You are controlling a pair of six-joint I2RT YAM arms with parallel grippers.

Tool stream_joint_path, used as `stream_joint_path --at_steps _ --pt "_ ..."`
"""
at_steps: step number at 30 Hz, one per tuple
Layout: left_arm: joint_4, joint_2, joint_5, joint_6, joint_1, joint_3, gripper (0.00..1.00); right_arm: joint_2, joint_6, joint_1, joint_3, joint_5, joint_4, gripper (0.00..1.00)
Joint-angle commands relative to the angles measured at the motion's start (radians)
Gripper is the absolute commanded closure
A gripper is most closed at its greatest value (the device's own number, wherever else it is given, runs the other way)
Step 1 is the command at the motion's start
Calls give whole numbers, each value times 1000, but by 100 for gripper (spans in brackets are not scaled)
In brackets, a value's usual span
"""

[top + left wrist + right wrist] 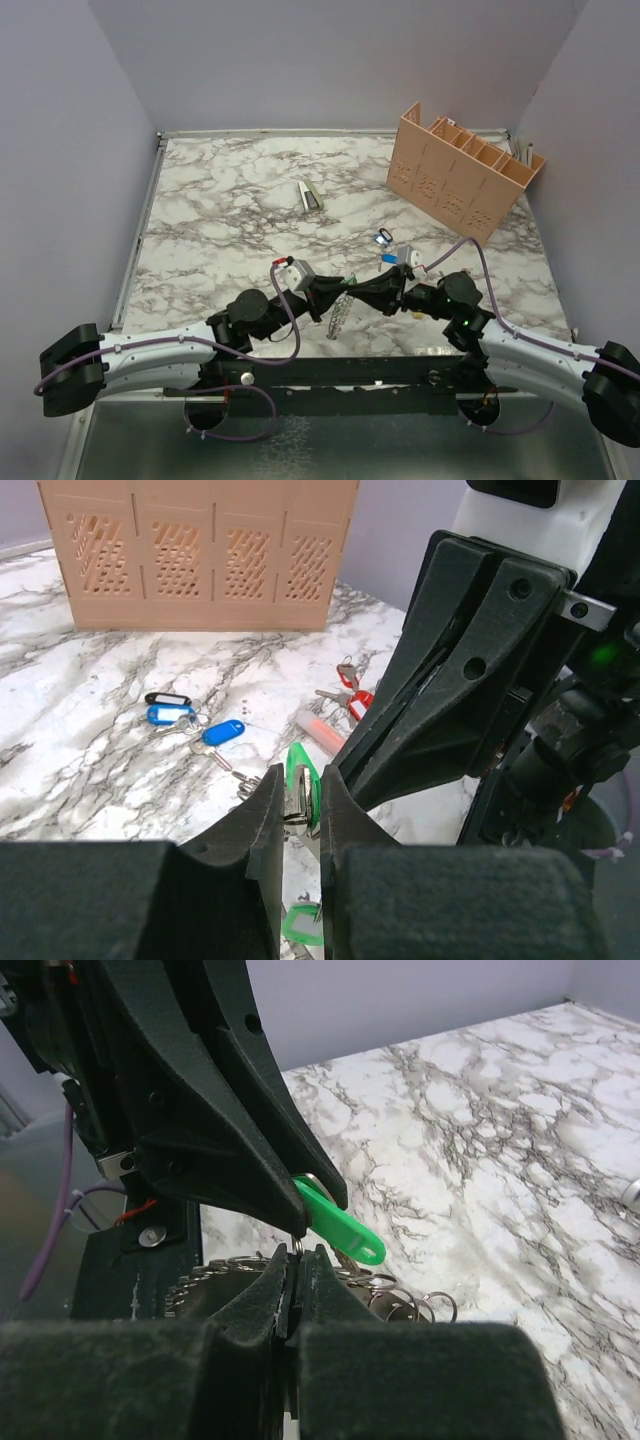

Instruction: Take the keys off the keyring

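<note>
My left gripper (297,815) is shut on the silver band of the keyring (294,798), which it holds above the marble table. A green-headed key (300,770) stands against the band between the jaws. In the top view the coiled keyring (340,315) hangs under the two meeting grippers. My right gripper (296,1260) faces the left one, tips nearly touching. It is shut on the thin small ring under the green key (345,1228). A second green key (305,925) dangles below. Two blue-headed keys (222,732) lie loose on the table.
A tan slotted basket (465,170) stands at the back right. A red-tagged key bunch (352,700) and a pink tube (322,730) lie near the right arm. A small white object (310,195) rests mid-table. Loose split rings (425,1305) hang below the right jaws.
</note>
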Motion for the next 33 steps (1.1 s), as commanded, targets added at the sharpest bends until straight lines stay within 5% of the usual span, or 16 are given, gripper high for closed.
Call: stream_joint_path --at_steps 1,10,17,27,33 --pt "40 -75 -160 -71 8 -33 100 -18 18 -2 -17 15 40 100" --pt "16 -67 -258 -189 8 -40 100 -16 77 -3 -51 20 147 100" --pt "13 -42 -181 -156 7 -22 100 9 72 -2 -38 1 111 100" --pt "-8 -49 -15 -34 9 -25 100 103 1 -1 -47 -11 167 72" --pt "-7 -31 47 -42 9 -24 100 208 51 -3 -54 -66 301 68"
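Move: The thin metal link under the green tag is already pinched in the right fingers. The tag itself, held by the left fingers, is about 2 cm above them and roughly 1 cm to their left. From the left hand the link lies some 2 cm below and 1 cm to its right. From the right hand, the big keyring's middle hangs about 7 cm below, 1 cm back and 1 cm left, and the blue tag on the table is some 18 cm ahead, 10 cm right and 16 cm below. The link below the green tag, pinched at first, is let go: the right hand rises barely 1 cm, then opens its fingers about a third and sinks some 3.5 cm beneath it. The left hand keeps its grip on the tag, draws left and forward about 3 cm, away from the right fingers, turning some 10 degrees counter-clockwise, then eases mostly back while sinking about 2 cm. ##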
